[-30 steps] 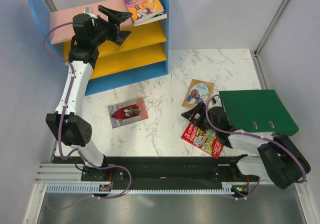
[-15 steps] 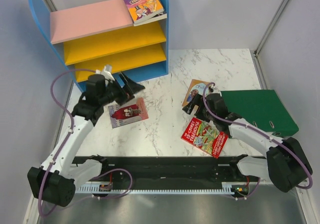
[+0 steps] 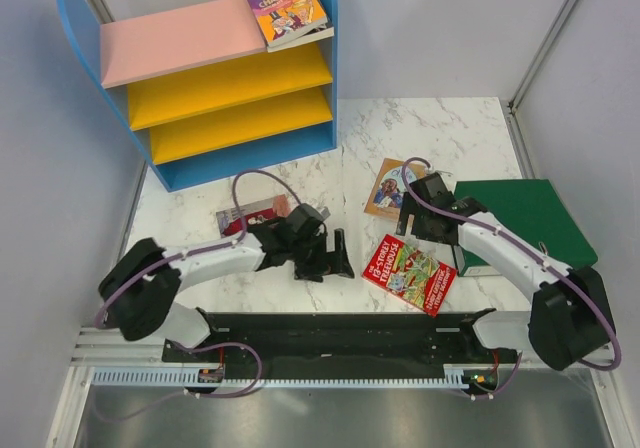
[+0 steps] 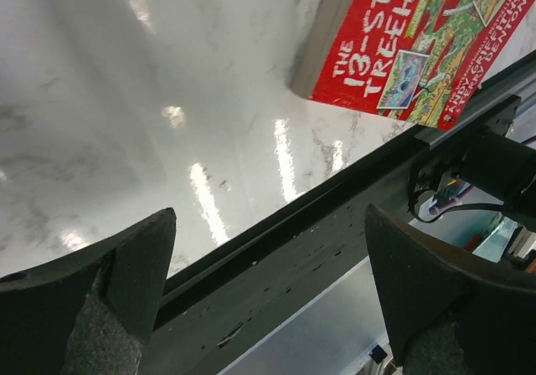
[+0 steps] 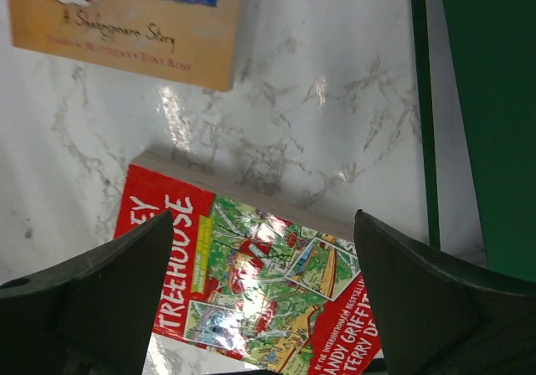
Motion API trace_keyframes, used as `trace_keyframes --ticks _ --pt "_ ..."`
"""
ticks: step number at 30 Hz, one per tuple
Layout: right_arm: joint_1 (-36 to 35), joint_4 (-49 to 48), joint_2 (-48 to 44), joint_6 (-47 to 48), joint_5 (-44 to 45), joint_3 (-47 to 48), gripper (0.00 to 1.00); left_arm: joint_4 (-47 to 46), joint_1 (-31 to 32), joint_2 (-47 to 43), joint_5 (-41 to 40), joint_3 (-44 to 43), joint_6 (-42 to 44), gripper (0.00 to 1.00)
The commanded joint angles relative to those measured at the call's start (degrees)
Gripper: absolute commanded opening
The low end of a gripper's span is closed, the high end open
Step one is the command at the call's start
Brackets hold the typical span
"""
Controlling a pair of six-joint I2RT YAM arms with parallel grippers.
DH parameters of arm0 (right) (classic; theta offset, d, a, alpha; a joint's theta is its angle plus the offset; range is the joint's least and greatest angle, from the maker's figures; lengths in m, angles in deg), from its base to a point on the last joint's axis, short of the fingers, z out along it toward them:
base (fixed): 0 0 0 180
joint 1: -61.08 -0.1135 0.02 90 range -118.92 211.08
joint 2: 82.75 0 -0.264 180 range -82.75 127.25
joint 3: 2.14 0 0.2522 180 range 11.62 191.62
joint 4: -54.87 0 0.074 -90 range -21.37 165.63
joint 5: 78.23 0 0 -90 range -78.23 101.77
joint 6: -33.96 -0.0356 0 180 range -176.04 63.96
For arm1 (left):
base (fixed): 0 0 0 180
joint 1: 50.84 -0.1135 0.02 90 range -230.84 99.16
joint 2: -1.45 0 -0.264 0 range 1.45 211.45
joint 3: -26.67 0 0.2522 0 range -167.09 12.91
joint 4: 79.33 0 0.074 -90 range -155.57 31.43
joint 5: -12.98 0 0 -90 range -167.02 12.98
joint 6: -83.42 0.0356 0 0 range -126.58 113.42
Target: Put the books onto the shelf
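The shelf [image 3: 175,38] stands at the back left with the purple-orange Roald Dahl book [image 3: 285,6] on its pink top board. The red Treehouse book [image 3: 408,273] [image 4: 402,32] [image 5: 251,283] lies flat near the table's front. My left gripper [image 3: 338,256] [image 4: 268,295] hangs open and empty just left of it, low over the front edge. My right gripper [image 3: 428,230] [image 5: 264,304] is open above that book's far edge, holding nothing. The tan book [image 3: 390,186] [image 5: 126,15] lies just beyond it. A pink-red book [image 3: 250,215] is partly hidden behind my left arm.
A large green binder [image 3: 520,223] [image 5: 486,99] lies right of my right gripper, close to the Treehouse book. The black base rail [image 3: 330,333] [image 4: 293,249] runs along the front edge under my left gripper. Both yellow boards [image 3: 235,83] of the shelf hold nothing visible.
My left arm has swung down from the shelf's top board to the table's front, beside the Treehouse book. My right gripper shifted slightly right, over the Treehouse book's far edge.
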Motion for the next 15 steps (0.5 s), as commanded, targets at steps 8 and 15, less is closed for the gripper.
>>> trace_keyframes --ticks 8,15 --pt "0.21 3.85 6.39 5.16 -4.3 0.0 0.95 -23.07 7.69 17.44 2.92 -5.89 -13.87 1.0" --pt "0.47 1.74 8.06 7.01 -8.6 -0.96 0.94 -35.21 9.63 24.12 2.41 -3.6 -24.51 1.0"
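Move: The 13-Storey Treehouse book lies about 19 cm to the right of the left hand and 2 cm nearer the base, some 5 cm below it. From the right hand, that book is about 9 cm back, 2 cm left and 6 cm down. The tan book is 12 cm ahead and 5 cm left of the right hand; the green box's middle is level with it, 25 cm right. Rightward and slightly down, the left hand sweeps some 11 cm to the Treehouse book's left edge, wide open, its fingers tilting about 15 degrees flatter to point more at the book. The right hand, also open, sinks about 4 cm and draws back 2 to 3 cm towards the book's far side, tipping its fingers some 10 degrees more steeply down. Neither hand visibly grips it yet. ##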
